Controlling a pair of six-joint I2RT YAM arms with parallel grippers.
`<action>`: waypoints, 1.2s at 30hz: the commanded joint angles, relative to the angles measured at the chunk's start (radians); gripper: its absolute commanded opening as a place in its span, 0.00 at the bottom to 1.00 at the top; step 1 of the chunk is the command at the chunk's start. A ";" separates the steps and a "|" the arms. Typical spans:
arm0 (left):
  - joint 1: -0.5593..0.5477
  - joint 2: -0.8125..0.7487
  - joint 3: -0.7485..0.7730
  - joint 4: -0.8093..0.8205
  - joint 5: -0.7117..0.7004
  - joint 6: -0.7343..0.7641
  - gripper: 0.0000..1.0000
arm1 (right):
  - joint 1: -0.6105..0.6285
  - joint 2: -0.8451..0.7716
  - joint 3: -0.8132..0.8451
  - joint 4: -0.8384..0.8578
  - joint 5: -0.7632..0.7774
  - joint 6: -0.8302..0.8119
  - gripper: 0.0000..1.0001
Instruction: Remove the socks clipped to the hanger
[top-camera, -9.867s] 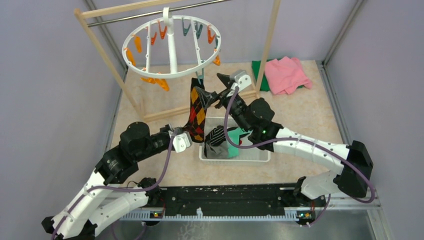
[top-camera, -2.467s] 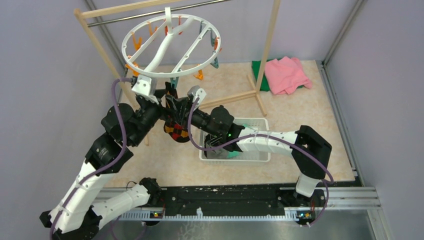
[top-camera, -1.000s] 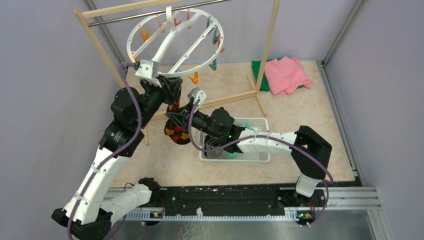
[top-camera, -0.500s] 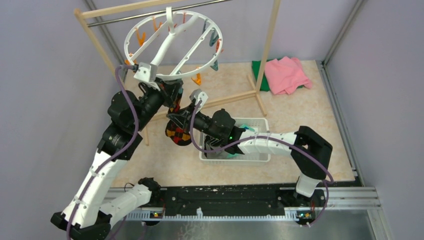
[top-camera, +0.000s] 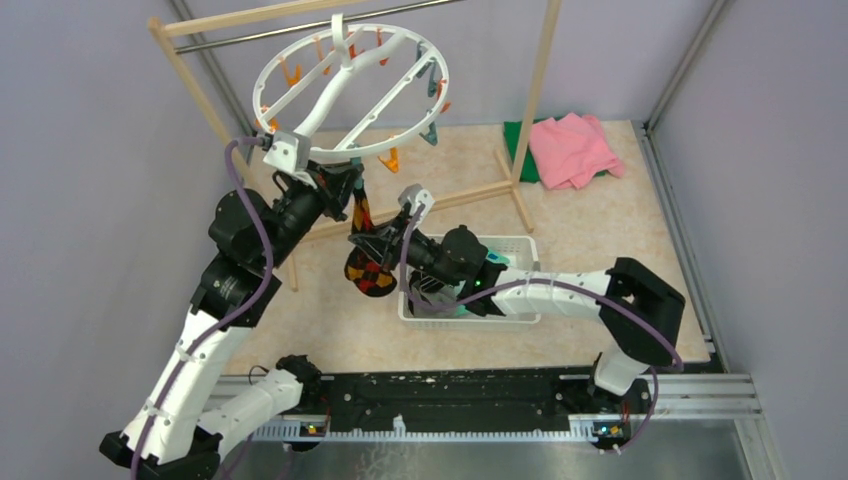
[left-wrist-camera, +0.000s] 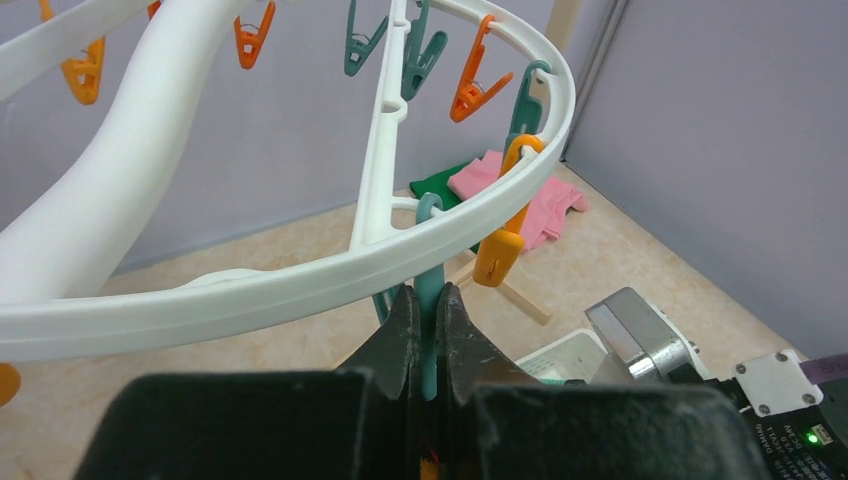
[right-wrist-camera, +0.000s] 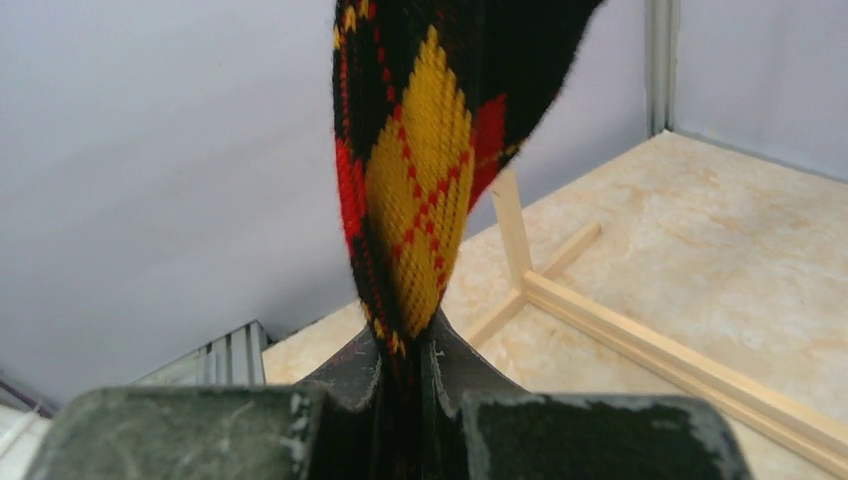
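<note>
The round white hanger (top-camera: 345, 95) hangs tilted from the rack bar, with orange and teal clips around its ring (left-wrist-camera: 300, 280). My left gripper (top-camera: 347, 187) is shut on a teal clip (left-wrist-camera: 430, 300) just under the ring's near rim. The red-black-orange argyle sock (top-camera: 367, 258) hangs below that clip. My right gripper (top-camera: 366, 240) is shut on the sock (right-wrist-camera: 420, 200) lower down, left of the basket. Other socks (top-camera: 440, 290) lie in the white slotted basket (top-camera: 510, 310).
The wooden-and-metal rack (top-camera: 205, 100) stands at the back, its foot bar (top-camera: 480, 195) beside the basket. Pink (top-camera: 572, 148) and green cloths lie at the back right. Purple walls close in the sides.
The right gripper has pulled the sock a little to the right and down towards the basket. The left gripper has stayed on the clip at the ring, and the hanger has tilted slightly.
</note>
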 joint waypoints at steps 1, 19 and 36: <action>0.001 -0.021 0.003 0.095 0.027 0.030 0.00 | -0.004 -0.101 -0.103 -0.039 0.032 0.020 0.00; 0.002 -0.007 0.025 0.064 0.079 -0.041 0.00 | -0.009 -0.173 -0.155 -0.084 0.046 0.002 0.00; 0.003 0.001 0.030 -0.054 0.135 -0.165 0.84 | -0.010 -0.153 -0.089 -0.035 -0.019 0.055 0.00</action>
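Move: The left hand already pinches the teal clip that holds the argyle sock; the hanger ring's centre is some 14 cm ahead, 1 cm left and 5 cm higher, with an orange clip about 5 cm right, 2 cm ahead and 2 cm up. The right hand already grips the sock, with the teal clip about 12 cm above and 4 cm ahead, not offset sideways; the white basket lies 20 cm right, level fore and aft, 25 cm below. Right hand tugs the sock about 6 cm right and down, eases halfway back; left fingers open, releasing clip. ##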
